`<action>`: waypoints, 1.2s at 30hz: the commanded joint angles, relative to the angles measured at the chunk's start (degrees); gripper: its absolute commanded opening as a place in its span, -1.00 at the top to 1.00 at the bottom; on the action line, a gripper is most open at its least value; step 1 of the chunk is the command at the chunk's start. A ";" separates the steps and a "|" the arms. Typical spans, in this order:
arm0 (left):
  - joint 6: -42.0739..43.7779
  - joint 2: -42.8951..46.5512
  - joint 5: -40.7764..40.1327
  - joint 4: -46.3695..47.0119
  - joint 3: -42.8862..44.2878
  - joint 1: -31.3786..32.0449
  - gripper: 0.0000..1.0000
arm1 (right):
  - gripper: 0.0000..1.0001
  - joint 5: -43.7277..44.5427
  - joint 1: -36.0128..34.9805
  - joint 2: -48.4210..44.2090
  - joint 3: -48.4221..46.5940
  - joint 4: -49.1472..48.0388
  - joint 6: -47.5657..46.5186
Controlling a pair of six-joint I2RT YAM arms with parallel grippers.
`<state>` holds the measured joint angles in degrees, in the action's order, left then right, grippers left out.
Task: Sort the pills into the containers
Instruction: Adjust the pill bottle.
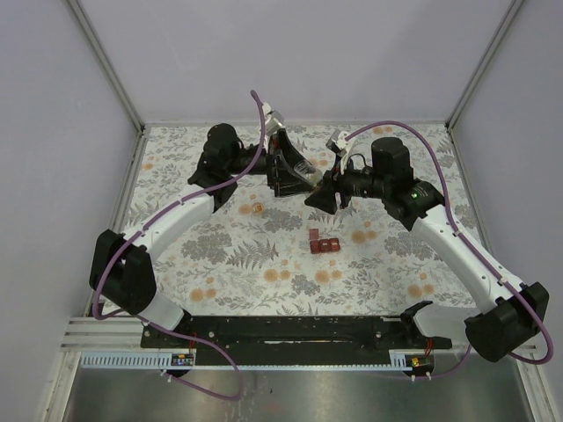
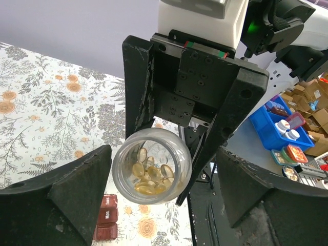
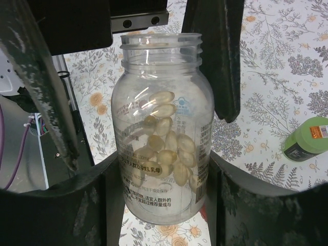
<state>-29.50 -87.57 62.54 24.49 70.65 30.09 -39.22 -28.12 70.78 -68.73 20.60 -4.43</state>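
My right gripper (image 3: pixel 164 177) is shut on the body of a clear open bottle (image 3: pixel 163 128), held off the floral cloth. Yellowish pills (image 3: pixel 166 146) lie inside the bottle. In the left wrist view the bottle's mouth (image 2: pixel 151 166) faces the camera, and the pills (image 2: pixel 148 177) show through it. My left gripper (image 2: pixel 163 171) is open, with a finger on each side of the bottle's mouth and not touching it. The dark-red pill box (image 1: pixel 324 243) lies on the cloth with one lid open, also seen under the bottle (image 2: pixel 106 221). A green bottle (image 3: pixel 306 139) lies on its side.
A small orange item (image 1: pixel 258 208) lies on the cloth left of the pill box. Both arms meet over the back middle of the table (image 1: pixel 220 264), between grey walls. Beyond the table edge stands a blue bin (image 2: pixel 277 125) of boxes.
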 commanded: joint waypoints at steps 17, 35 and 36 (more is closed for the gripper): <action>-0.39 0.21 2.93 2.40 1.42 0.59 0.59 | 1.00 0.37 0.35 -2.05 1.40 -2.32 -1.20; -7.59 3.02 0.56 13.11 -3.77 0.24 1.00 | 0.01 3.10 0.96 -3.28 1.23 -3.55 0.38; -7.94 3.02 0.47 13.47 -3.94 0.24 1.00 | 0.00 3.10 0.87 -3.46 1.23 -3.46 0.47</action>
<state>-33.19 -87.70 61.87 30.22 67.72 30.37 -39.13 -28.10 68.95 -66.70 19.29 -4.36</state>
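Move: The pill bottle is still gripped by the right hand around its lower half, its middle about 2 cm above and 1 cm left of that hand, with its open mouth towards the left hand. From the left hand, whose open fingers already flank the upper part, the bottle's middle lies some 3 cm right and 2 cm below. Under the left hand, about 32 cm down, the brown box sits roughly 8 cm right and 2 cm ahead; the green jar is 22 cm ahead, 5 cm right and about 30 cm down. The left fingers close from nearly wide open to a little over half and pinch the upper part of the bottle from both sides, stopping on it with their grip effort rising clearly and staying up. The left hand itself sinks only about half a centimetre, early on. The right hand stays practically in place and keeps its hold lower on the bottle. ##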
